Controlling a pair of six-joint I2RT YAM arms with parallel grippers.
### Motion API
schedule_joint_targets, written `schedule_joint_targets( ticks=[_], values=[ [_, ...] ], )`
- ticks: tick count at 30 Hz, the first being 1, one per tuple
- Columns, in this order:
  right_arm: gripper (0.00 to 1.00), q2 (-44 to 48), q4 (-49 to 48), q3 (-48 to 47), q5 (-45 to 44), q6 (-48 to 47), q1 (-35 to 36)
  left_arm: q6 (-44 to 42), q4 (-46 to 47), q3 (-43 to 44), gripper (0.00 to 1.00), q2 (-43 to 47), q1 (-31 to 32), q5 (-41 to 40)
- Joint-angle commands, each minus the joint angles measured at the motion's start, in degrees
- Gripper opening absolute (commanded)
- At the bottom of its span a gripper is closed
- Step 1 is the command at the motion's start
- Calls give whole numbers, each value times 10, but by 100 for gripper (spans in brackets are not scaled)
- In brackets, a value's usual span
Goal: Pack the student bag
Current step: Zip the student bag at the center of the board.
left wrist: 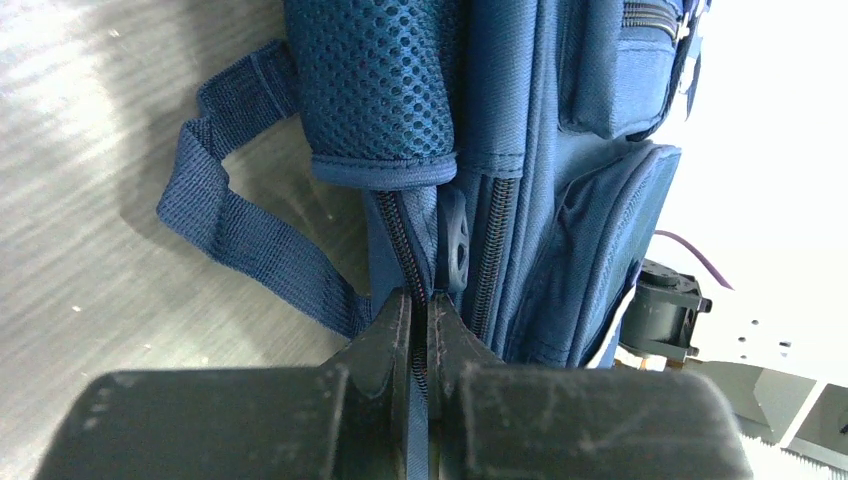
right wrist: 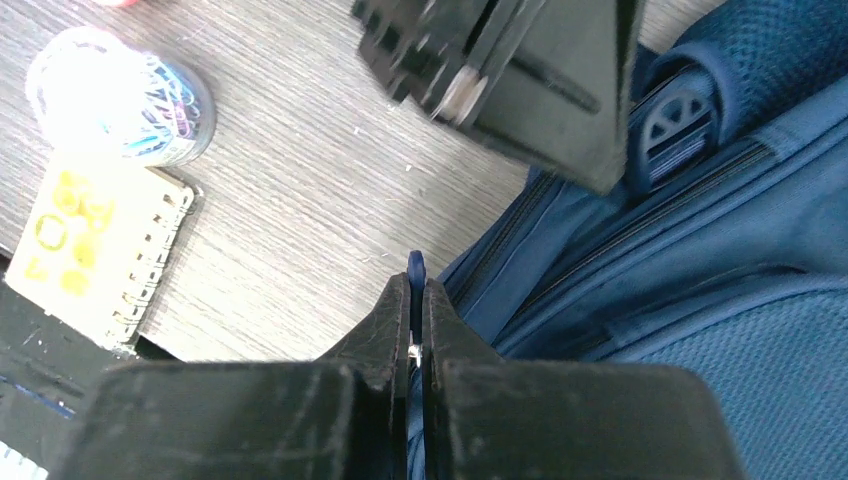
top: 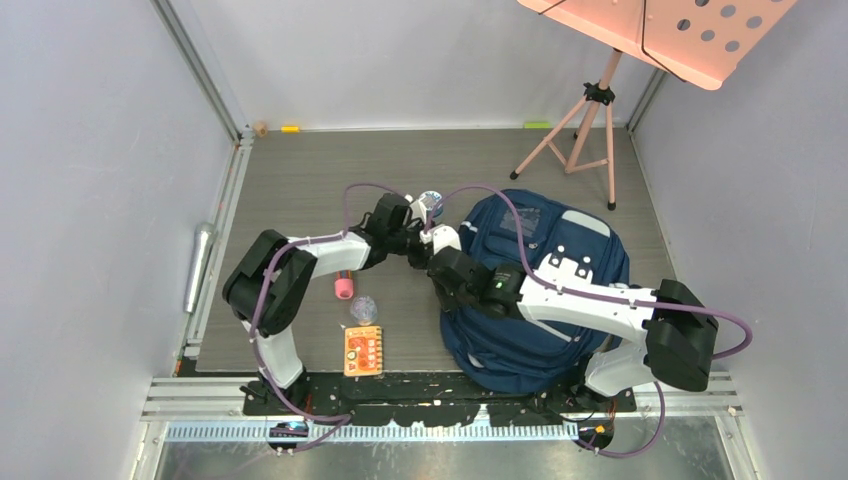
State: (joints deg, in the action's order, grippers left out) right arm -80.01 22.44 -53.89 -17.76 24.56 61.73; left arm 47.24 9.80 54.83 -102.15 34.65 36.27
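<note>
The student bag [top: 545, 300], a large navy backpack, lies flat on the right of the table. Both grippers meet at its upper left edge. My left gripper [top: 416, 240] is shut on the bag's zip edge [left wrist: 412, 262]; its jaws [left wrist: 420, 300] pinch the zip tape and fabric just below the mesh shoulder strap [left wrist: 380, 90]. A black zip slider [left wrist: 457, 240] sits beside the fingertips. My right gripper [top: 438, 264] is shut on a blue zip pull tab [right wrist: 415, 268], which pokes out between the fingers [right wrist: 416, 288], at the bag's side seam [right wrist: 600, 260].
Left of the bag lie a pink-capped tube [top: 343, 285], a clear tub of paper clips [top: 363, 308] and an orange spiral notebook [top: 363, 350]. Another clear tub [top: 430, 201] sits by the left wrist. A pink music stand [top: 600, 110] stands at the back right.
</note>
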Motion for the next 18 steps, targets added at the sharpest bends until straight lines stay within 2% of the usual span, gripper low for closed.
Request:
schedule_joint_targets(
  ticks=[1,9,18],
  values=[
    [0,30,-22,-37,55,25,32,-44,36,70,0,-31,-45,-10],
    [1,1,-46,-48,74,28,52,-126,-28,196,0,-105,-70,-38],
    [0,-11,-59,-49,72,32,73,-187,-96,293,0,-143,-73,-73]
  ],
)
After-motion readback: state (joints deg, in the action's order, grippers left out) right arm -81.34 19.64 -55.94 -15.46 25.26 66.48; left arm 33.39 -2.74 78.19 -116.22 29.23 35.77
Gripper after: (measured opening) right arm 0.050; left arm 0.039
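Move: With the zip already pinched on its left flank, the student bag has its middle about 22 cm right and 5 cm back of the left hand; the side buckle sits some 4 cm right and 1 cm back, and the lidded jar 14 cm ahead, 2 cm left. From the right hand, clutching the near end of that edge, the bag's middle is 22 cm right and 2 cm ahead, the clip jar 16 cm left, level, and the notebook 16 cm left, 7 cm back. Pulling forward about 10 cm along the bag's left side towards the lidded jar, the left hand keeps its pinch on the zip, stays level and tilts by some 10 degrees. The right hand keeps hold of the near edge and draws it the other way, roughly 4 cm left, a bit back and slightly up, so the zip edge is stretched between the hands. ##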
